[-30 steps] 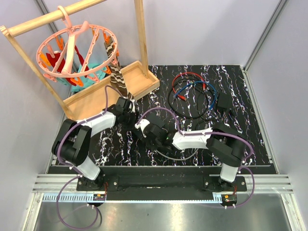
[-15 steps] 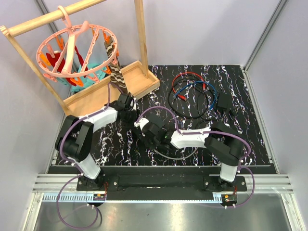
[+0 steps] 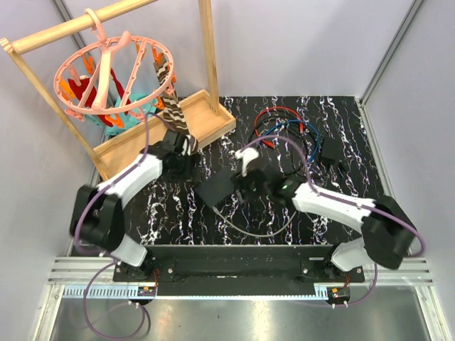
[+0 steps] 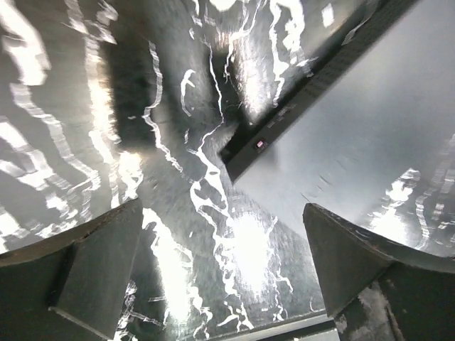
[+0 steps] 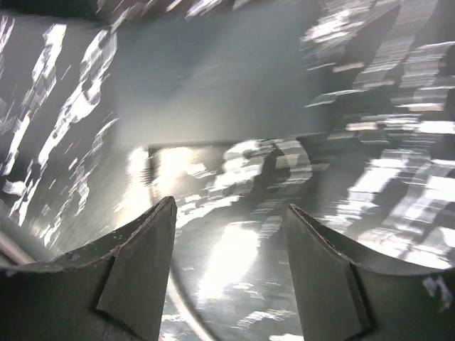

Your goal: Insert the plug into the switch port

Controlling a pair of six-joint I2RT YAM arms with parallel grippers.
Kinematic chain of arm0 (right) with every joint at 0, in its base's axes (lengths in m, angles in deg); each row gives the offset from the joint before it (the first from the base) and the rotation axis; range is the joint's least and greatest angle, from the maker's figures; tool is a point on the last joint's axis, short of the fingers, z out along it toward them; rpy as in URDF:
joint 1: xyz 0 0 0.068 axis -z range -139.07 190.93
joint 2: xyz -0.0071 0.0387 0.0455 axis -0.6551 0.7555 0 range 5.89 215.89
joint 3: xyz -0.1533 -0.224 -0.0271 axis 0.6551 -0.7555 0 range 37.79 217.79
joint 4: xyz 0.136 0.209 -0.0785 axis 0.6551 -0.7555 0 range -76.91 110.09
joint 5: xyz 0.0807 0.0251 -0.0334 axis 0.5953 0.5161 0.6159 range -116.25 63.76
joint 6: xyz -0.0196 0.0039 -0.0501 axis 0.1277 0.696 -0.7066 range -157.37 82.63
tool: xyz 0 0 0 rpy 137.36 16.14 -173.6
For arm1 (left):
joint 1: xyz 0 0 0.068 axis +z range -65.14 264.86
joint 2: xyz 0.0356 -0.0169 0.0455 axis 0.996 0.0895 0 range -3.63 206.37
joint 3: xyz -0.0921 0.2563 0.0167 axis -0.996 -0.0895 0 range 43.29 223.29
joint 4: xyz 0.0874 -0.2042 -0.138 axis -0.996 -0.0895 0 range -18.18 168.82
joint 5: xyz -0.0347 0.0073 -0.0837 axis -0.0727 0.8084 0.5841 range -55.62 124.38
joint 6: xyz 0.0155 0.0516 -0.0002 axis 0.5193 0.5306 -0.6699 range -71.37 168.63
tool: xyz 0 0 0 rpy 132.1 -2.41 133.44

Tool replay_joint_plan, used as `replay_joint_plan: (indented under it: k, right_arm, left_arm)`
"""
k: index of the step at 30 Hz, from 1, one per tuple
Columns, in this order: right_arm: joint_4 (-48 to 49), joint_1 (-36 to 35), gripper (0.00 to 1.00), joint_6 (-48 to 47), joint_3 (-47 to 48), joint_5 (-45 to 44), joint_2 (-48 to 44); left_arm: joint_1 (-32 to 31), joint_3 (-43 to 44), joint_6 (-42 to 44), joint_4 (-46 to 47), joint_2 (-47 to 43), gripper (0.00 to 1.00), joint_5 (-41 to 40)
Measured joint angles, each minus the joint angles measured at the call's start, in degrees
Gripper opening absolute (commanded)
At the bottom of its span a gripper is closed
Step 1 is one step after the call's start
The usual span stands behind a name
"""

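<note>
The switch box (image 3: pixel 216 187) lies flat and matte black on the marbled mat between my two grippers. Its port edge (image 4: pixel 274 135) shows in the left wrist view. The box (image 5: pixel 213 92) fills the upper part of the right wrist view. A thin grey cable (image 3: pixel 242 226) runs up to the box's near side; the plug itself I cannot make out. My left gripper (image 3: pixel 186 165) (image 4: pixel 224 266) hangs open just left of the box, nothing between its fingers. My right gripper (image 3: pixel 240 183) (image 5: pixel 227 241) hangs open at the box's right side, also holding nothing.
A wooden rack with a peach clip hanger (image 3: pixel 106 71) and its wooden tray (image 3: pixel 167 135) stand at the back left. Coiled red, blue and black cables (image 3: pixel 284 131) and a small black adapter (image 3: pixel 331 149) lie at the back right. The mat's edge (image 3: pixel 384 177) runs along the right.
Both grippers opened. The right arm swung from over the box toward the back right, uncovering the box. The left gripper drew back toward the wooden tray.
</note>
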Motion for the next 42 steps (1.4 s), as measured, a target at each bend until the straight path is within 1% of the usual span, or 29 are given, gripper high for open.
replay_joint_plan:
  k: [2, 4, 6, 8, 10, 12, 16, 20, 24, 27, 33, 34, 36, 40, 41, 42]
  right_arm:
    - [-2.6, 5.2, 0.72, -0.8, 1.1, 0.6, -2.8]
    - [-5.1, 12.0, 0.73, -2.0, 3.7, 0.5, -3.4]
    - [-7.1, 17.6, 0.73, -2.9, 7.1, 0.4, -1.8]
    - [-8.7, 22.6, 0.73, -3.7, 11.7, 0.2, 1.9]
    - [-9.5, 25.7, 0.73, -4.5, 16.2, 0.2, 6.6]
    - [-10.3, 27.6, 0.74, -5.3, 19.8, 0.4, 11.1]
    - [-10.7, 29.9, 0.72, -9.6, 27.4, 1.8, 20.8]
    - [-11.2, 32.0, 0.68, -13.3, 34.1, 5.4, 29.3]
    - [-11.5, 34.5, 0.64, -16.2, 39.4, 9.7, 36.0]
    - [-12.2, 35.8, 0.61, -17.9, 41.8, 12.2, 39.3]
    - [-17.7, 35.9, 0.53, -20.9, 48.1, 14.2, 45.1]
    - [-18.8, 35.9, 0.50, -21.3, 49.4, 14.5, 45.9]
    - [-20.3, 35.9, 0.48, -21.9, 51.5, 14.7, 47.1]
    - [-22.7, 35.9, 0.40, -22.4, 52.7, 15.1, 47.7]
    - [-23.4, 35.9, 0.33, -22.5, 52.9, 15.2, 47.7]
    - [-23.8, 35.9, 0.29, -22.5, 53.0, 15.1, 47.8]
  left_arm:
    - [0.0, -0.1, 0.0, -0.3, -4.9, 0.99, -0.8]
    - [0.0, -1.1, -0.2, 0.6, -11.8, 0.99, -1.6]
    - [0.0, -3.6, -0.4, 1.1, -19.3, 0.99, -2.3]
    - [0.0, -7.4, -0.8, 1.5, -27.7, 0.99, -3.0]
    - [0.0, -11.9, -1.4, 1.4, -36.3, 0.99, -4.0]
    - [0.0, -15.2, -1.8, 1.3, -42.1, 0.99, -4.9]
    - [0.0, -21.7, -2.0, 1.1, -50.1, 0.99, -6.5]
    - [0.0, -23.5, -2.1, 0.2, -52.6, 0.99, -7.3]
    - [0.0, -23.5, -2.1, 0.9, -51.6, 0.99, -8.1]
    - [0.0, -23.5, -2.1, 1.3, -50.0, 0.99, -8.3]
    - [0.0, -23.5, -2.1, 1.6, -48.7, 0.99, -8.3]
    - [0.0, -23.5, -2.1, 1.6, -48.7, 0.99, -8.3]
    - [0.0, -23.5, -2.1, 1.6, -48.7, 0.99, -8.3]
    - [0.0, -23.5, -2.0, 1.6, -48.7, 0.99, -8.3]
    - [0.0, -23.5, -2.0, 1.6, -48.8, 0.99, -8.3]
    - [0.0, -23.5, -2.0, 1.6, -48.7, 0.99, -8.3]
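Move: The red plug lies roughly 25 cm ahead of the right hand, 13 cm to its right and 9 cm lower, with the blue plug about 4 cm left of the red one and 2 cm farther out. The switch's middle is some 6 cm ahead of this hand and 7 cm left, the grey cable's plug in its port about 3 cm back and 9 cm left, both 8 cm lower. From the left hand the red plug is some 17 cm ahead and 35 cm right, 6 cm lower; the switch 12 cm right, 2 cm back, 5 cm lower. Forward and to the right, about 25 cm out, the empty right hand swings away from the switch in a low arc, then sinks over the red plug, turning clockwise and partly back as its fingers narrow to either side of the plug; a touch can't be made out. The left hand, open and already clear, lifts, draws back and left, and tilts its fingertips outward. ##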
